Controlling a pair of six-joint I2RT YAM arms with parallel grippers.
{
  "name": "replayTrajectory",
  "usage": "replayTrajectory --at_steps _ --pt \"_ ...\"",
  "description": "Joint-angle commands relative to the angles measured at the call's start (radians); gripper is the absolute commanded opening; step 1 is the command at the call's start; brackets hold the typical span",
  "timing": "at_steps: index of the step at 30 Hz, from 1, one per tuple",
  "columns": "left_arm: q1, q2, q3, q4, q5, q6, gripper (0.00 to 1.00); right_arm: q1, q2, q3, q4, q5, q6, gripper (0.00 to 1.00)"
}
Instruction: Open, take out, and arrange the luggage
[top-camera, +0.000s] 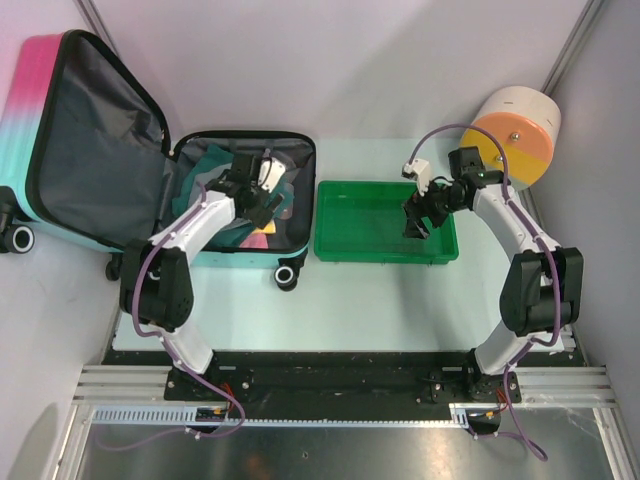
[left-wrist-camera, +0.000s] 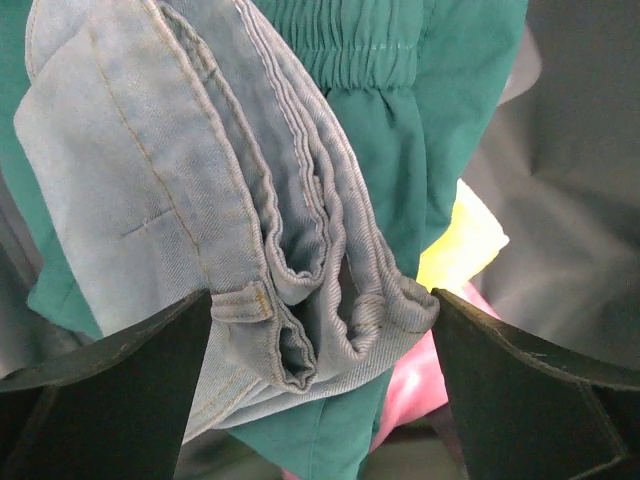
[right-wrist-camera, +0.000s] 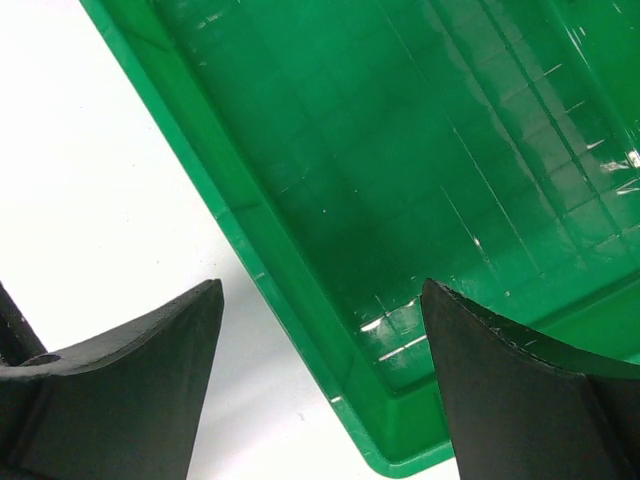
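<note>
The luggage (top-camera: 90, 130) lies open at the far left. Its pink-and-teal lid leans back and shows dark grey lining, and clothes fill the base (top-camera: 240, 258). My left gripper (top-camera: 262, 195) reaches down into the base. In the left wrist view the left gripper (left-wrist-camera: 322, 295) stands wide, one finger on each side of a folded pale blue denim garment (left-wrist-camera: 180, 180). The denim lies on a green garment (left-wrist-camera: 420, 120), with yellow cloth (left-wrist-camera: 465, 245) and pink cloth (left-wrist-camera: 420, 380) beneath. My right gripper (top-camera: 415, 225) hangs open over the green tray (top-camera: 338, 250), holding nothing.
In the right wrist view the right gripper (right-wrist-camera: 320, 290) straddles a corner wall of the green tray (right-wrist-camera: 320, 360), with white table to its left. A white-and-orange cylinder (top-camera: 515, 135) stands at the back right, behind the right arm.
</note>
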Motion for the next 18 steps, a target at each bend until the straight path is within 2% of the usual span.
replayTrajectory --at_steps 1,12,18 --pt "0.037 -0.054 0.076 -0.022 0.151 -0.108 0.93 -0.006 0.006 0.058 -0.028 -0.025 -0.008 0.84" --pt "0.085 -0.011 0.084 -0.034 0.161 -0.124 0.86 -0.007 0.026 0.085 -0.049 -0.018 -0.003 0.84" --pt "0.100 -0.024 0.072 -0.039 0.176 -0.156 0.61 -0.006 0.028 0.096 -0.055 -0.016 0.000 0.84"
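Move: The jeans lie loosely folded in the open suitcase. Their bunched end is right under the left fingertips, and their middle is about 3 cm ahead, 5 cm left and 3 cm below. Teal trousers spread beneath them, their middle some 3 cm ahead and 3 cm left. A yellow cloth sits level and 3 cm right, a pink one 3 cm back and 2 cm right. From the right hand the jeans' middle is roughly 38 cm left and 8 cm ahead. The left hand first eases up about 1 cm over the bunched end of the jeans, with barely any forward travel, while the wrist rolls some 10 degrees so its left side dips, and turns slightly counter-clockwise. Then it stays there and the wide-open fingers close by roughly a third, still short of shut, drawing in on the denim fold between them, with the right fingertip against its edge. ##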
